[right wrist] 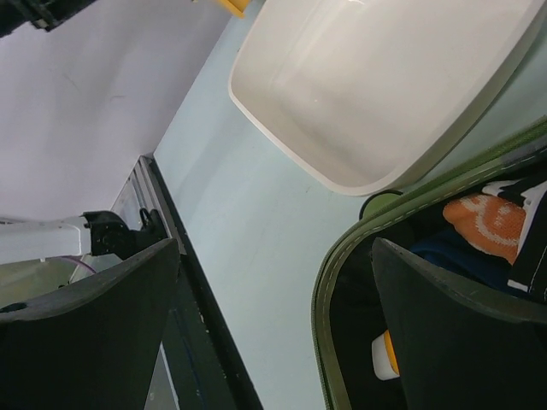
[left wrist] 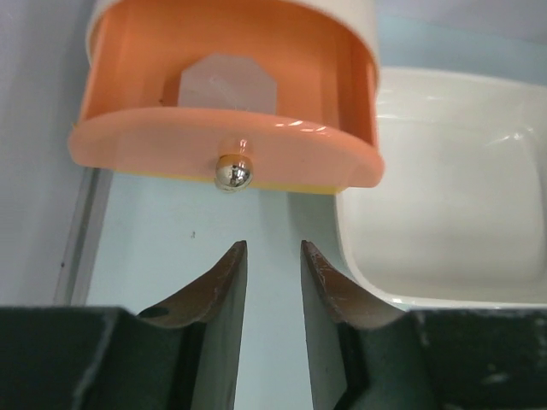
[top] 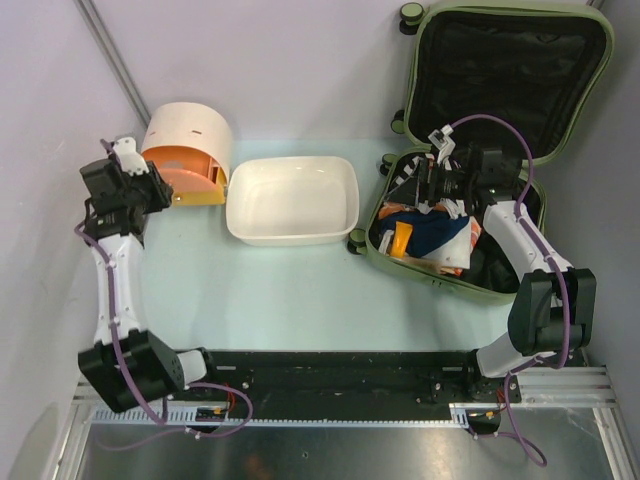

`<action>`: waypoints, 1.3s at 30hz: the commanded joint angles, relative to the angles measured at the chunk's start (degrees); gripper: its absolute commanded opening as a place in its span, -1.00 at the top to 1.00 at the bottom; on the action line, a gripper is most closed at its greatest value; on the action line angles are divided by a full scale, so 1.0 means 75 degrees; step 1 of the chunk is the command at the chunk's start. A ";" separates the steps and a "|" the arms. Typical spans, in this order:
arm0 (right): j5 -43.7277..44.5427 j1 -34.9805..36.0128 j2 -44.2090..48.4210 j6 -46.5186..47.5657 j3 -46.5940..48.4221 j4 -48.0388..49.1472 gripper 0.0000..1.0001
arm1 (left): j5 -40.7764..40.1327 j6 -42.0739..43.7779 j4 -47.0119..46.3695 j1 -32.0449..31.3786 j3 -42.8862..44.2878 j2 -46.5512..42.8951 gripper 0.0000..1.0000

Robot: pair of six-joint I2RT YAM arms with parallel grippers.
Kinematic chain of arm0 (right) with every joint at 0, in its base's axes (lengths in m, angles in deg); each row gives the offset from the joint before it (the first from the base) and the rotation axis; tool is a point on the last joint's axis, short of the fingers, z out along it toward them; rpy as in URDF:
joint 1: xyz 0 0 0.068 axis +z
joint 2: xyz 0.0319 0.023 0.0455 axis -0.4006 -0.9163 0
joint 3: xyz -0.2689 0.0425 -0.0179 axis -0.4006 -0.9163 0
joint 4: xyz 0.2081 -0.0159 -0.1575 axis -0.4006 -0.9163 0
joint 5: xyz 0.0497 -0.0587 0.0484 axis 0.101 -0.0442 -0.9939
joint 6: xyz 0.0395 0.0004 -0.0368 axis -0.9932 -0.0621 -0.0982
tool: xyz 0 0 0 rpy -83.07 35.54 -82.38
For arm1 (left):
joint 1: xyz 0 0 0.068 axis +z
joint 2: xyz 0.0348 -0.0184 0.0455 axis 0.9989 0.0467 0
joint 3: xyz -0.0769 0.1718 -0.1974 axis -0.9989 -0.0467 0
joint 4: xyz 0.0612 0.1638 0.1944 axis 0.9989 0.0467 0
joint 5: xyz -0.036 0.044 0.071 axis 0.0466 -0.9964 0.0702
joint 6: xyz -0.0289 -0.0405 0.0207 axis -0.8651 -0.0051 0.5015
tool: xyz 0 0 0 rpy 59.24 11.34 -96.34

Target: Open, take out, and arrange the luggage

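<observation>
The olive-green luggage (top: 510, 70) lies open at the right, its lid up against the wall and its black lining showing. Clothes (top: 432, 232) and an orange bottle (top: 402, 240) fill its lower half. My right gripper (top: 432, 190) hovers over the luggage's left edge, open wide with nothing between its fingers. In the right wrist view that gripper (right wrist: 275, 243) straddles the green rim (right wrist: 323, 299). An orange cloth (right wrist: 483, 224) lies inside. My left gripper (top: 165, 190) is far off at the left, open by a narrow gap and holding nothing.
A white tub (top: 290, 200) sits mid-table, touching the luggage's wheel. A round cream drawer box (top: 185, 130) stands at the back left with its orange drawer (left wrist: 222, 149) pulled out. The drawer's metal knob (left wrist: 232, 173) is just ahead of my left gripper (left wrist: 273, 245).
</observation>
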 commanded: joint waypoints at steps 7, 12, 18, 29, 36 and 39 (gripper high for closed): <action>0.0110 0.0055 0.0229 0.0535 0.0303 -0.0372 -0.99 | 0.0255 -0.0634 -0.0472 0.0013 0.1581 0.2283 0.31; 0.0227 0.0125 0.0347 0.1109 0.0291 -0.0817 -0.99 | 0.0114 -0.0564 -0.0777 -0.0116 0.2320 0.3149 0.30; 0.0625 0.0137 0.0394 0.1729 0.0303 -0.1308 -0.99 | 0.0184 -0.0833 -0.1094 -0.0186 0.2847 0.3889 0.21; 0.2205 0.0230 0.0242 0.3219 0.0291 -0.2657 -0.98 | 0.0500 -0.0635 -0.1493 -0.0549 0.3316 0.4593 -0.24; 0.3682 0.0535 0.0042 0.3361 0.0291 -0.3021 -0.93 | 0.0782 -0.0331 -0.1539 -0.0561 0.3106 0.3671 -0.39; 0.4234 0.0781 -0.0051 0.3197 0.0221 -0.3009 -0.91 | 0.0666 -0.0224 -0.1551 -0.0538 0.3094 0.3026 -0.53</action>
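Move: From the left hand, the front of the pulled-out orange drawer is about 8 cm ahead, 2 cm left and 5 cm lower. The open yellow drawer sits right beneath it, about 11 cm below the hand; the white bin is about 30 cm right, 7 cm ahead and 18 cm lower. The right hand has the orange tube about 14 cm below, 2 cm back and 2 cm left, with the navy cloth 8 cm to the tube's right and 2 cm farther out. With its fingers partly closed, the left hand meets the orange drawer's front and pushes it in, dipping first, then travelling about 15 cm forward and finishing some 4 cm lower. It then opens its fingers on either side of the knob. The open right hand sinks about 8 cm and drifts right towards the orange tube, its left-pointing fingers tipping down nearly 30 degrees. ##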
